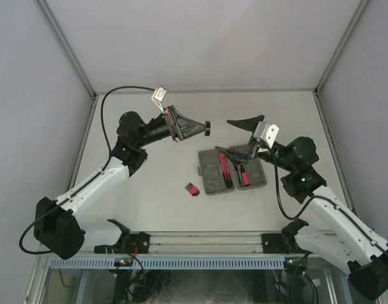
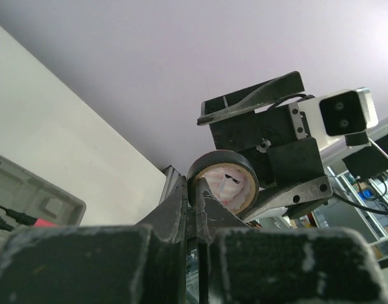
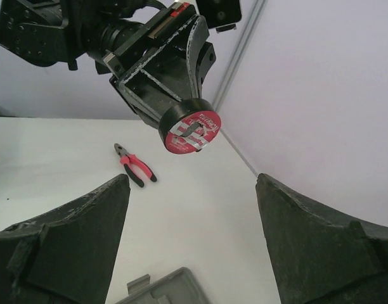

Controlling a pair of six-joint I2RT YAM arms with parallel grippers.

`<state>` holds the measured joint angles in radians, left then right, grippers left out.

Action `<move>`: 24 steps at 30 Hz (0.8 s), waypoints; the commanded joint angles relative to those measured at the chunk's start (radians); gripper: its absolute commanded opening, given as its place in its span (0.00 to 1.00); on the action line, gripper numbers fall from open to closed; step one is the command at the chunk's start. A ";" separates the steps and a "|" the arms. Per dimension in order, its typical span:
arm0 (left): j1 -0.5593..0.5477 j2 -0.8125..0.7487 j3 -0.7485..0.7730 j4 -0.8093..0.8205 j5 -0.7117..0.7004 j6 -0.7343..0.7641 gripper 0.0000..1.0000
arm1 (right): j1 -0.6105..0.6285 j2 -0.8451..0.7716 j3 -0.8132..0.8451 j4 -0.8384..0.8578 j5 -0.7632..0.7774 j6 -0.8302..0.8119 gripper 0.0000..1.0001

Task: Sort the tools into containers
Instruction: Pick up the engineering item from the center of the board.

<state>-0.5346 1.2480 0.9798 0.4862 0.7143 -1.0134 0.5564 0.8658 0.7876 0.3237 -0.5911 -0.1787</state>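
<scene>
My left gripper [image 1: 203, 130] is raised above the table and shut on a small black ring [image 1: 208, 130], a roll with a pale core [image 2: 224, 183] and a red-and-silver label [image 3: 191, 131]. My right gripper [image 1: 227, 136] faces it from the right, open wide and empty, a short gap away; in the right wrist view the ring hangs above the middle of the space between its fingers [image 3: 73, 240]. The grey case [image 1: 257, 182] lies open below with red-black tools [image 1: 224, 166] in its recesses. A hex key set [image 1: 192, 189] lies left of the case. Red-handled pliers [image 3: 135, 166] lie on the table.
White walls with metal corner posts close in the table on three sides. A black cable [image 1: 108, 104] loops behind the left arm. Both arm bases sit on the rail [image 1: 200, 244] at the near edge.
</scene>
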 commanded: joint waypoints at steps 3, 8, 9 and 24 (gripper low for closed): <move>-0.010 -0.008 -0.015 0.186 0.074 -0.084 0.00 | -0.040 -0.012 0.007 0.141 -0.144 0.034 0.81; -0.021 0.012 -0.004 0.235 0.101 -0.113 0.00 | -0.041 -0.006 0.010 0.176 -0.186 0.052 0.83; -0.025 0.019 0.000 0.239 0.107 -0.115 0.00 | -0.040 -0.003 0.013 0.176 -0.193 0.052 0.83; -0.074 0.124 0.014 0.513 0.178 -0.302 0.00 | -0.015 0.001 0.030 0.187 -0.213 0.013 0.82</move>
<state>-0.5995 1.3628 0.9798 0.8768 0.8703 -1.2533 0.5312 0.8772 0.7864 0.4618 -0.7868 -0.1608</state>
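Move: Across a small gap in mid-air, the tape roll held by the left hand lies about 6 cm to the right hand's left, 2 cm ahead and nearly level; that open right gripper is some 6 cm to the left hand's right and 2 cm back. From the right hand, the open tool case lies about 36 cm below, 6 cm ahead and 4 cm right; the small red tool lies similarly low, 2 cm back and 12 cm left. Bringing the tape roll towards the open right gripper, the left hand draws back about 4 cm while shifting right and rising a couple of centimetres each, turning some 15 degrees clockwise with its fingers still shut on the roll. The right hand backs off 2 to 3 cm and rises about 2 cm, turning slightly counter-clockwise, jaws kept wide around the roll's path. ##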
